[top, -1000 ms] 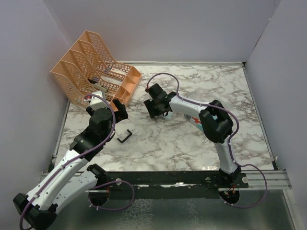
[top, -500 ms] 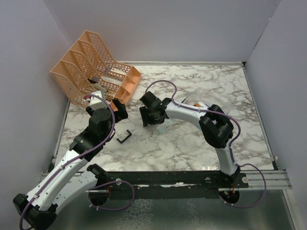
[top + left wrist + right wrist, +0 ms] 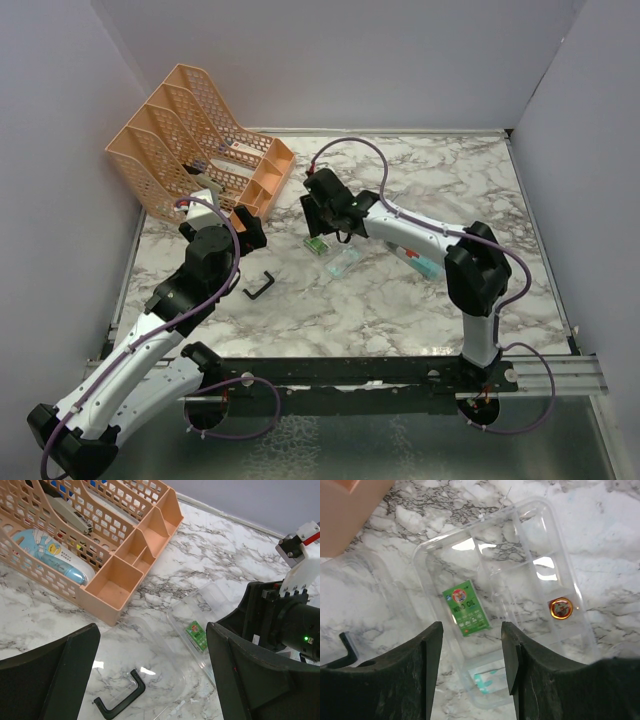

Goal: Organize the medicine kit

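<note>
The medicine kit lies opened on the marble. Its clear compartment tray (image 3: 555, 525) (image 3: 343, 262) holds a green packet (image 3: 466, 608) (image 3: 316, 245) (image 3: 196, 634), a round gold tin (image 3: 560, 608) and a teal-printed item (image 3: 487, 680). Left of the tray lies the clear lid (image 3: 150, 645) with its black handle (image 3: 119, 700) (image 3: 261, 285). My right gripper (image 3: 470, 630) (image 3: 325, 228) hovers open over the tray, and nothing sits between its fingers. My left gripper (image 3: 152, 630) (image 3: 250, 228) stands wide open above the lid, holding nothing.
A peach mesh rack (image 3: 195, 150) (image 3: 125, 565) stands at the back left, close to my left gripper, with a blue and white item (image 3: 55, 555) in it. A white and teal thing (image 3: 425, 265) lies under my right forearm. The right arm (image 3: 285, 620) fills the left wrist view's right side.
My right gripper dipped left and down to the tray, then drew back. The green packet now shows in the tray. The left arm has not moved.
</note>
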You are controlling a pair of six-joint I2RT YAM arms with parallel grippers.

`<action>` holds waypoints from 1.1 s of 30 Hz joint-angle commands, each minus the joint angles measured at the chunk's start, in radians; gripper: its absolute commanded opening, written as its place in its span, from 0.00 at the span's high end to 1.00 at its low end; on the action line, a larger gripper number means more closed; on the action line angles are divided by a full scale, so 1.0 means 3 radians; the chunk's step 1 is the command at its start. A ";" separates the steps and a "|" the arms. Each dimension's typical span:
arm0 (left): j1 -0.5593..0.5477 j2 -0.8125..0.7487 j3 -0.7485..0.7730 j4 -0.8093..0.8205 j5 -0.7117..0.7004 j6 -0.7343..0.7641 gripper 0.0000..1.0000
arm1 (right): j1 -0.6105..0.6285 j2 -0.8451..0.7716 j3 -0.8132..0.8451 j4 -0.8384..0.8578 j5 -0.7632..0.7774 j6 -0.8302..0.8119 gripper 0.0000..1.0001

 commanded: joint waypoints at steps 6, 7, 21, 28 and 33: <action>-0.0008 -0.0010 0.0028 0.0053 -0.0029 0.0013 0.09 | -0.0216 0.0051 -0.0174 0.0459 -0.0406 -0.1032 0.47; -0.0014 -0.0011 0.0028 0.0051 -0.0026 0.0012 0.09 | -0.0228 0.0090 -0.0161 0.0454 -0.0449 -0.1067 0.46; -0.0014 0.0033 0.0039 0.0046 -0.0034 0.0022 0.09 | -0.0332 0.0386 -0.0073 0.0394 -0.0633 -0.1169 0.62; -0.0010 0.0026 0.0038 0.0043 -0.0034 0.0025 0.09 | -0.0380 0.0489 -0.0056 0.0378 -0.0652 -0.1236 0.77; -0.0012 0.0021 0.0039 0.0036 -0.0039 0.0021 0.09 | -0.0401 0.0572 0.0000 0.0308 -0.0699 -0.1276 0.75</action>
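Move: The grip on the middle divider of the clear tray is about 3 cm ahead of my right hand, 3 cm to its right and 8 cm below. The green box lies nearly under that hand, 1 cm ahead and 1 cm left. The brown tin is some 6 cm ahead and 7 cm right, the white-teal packet 4 cm back and 6 cm right. From my left hand the divider is roughly 10 cm ahead, 18 cm right and 23 cm below. I swing my right hand a few centimetres forward and to the right, clear of the green box, turning it some 15 degrees counter-clockwise. Then I sink about 7 cm towards the tray's middle divider, bringing the fingers from half open to a narrow gap so that the tips come down close on either side of it. ##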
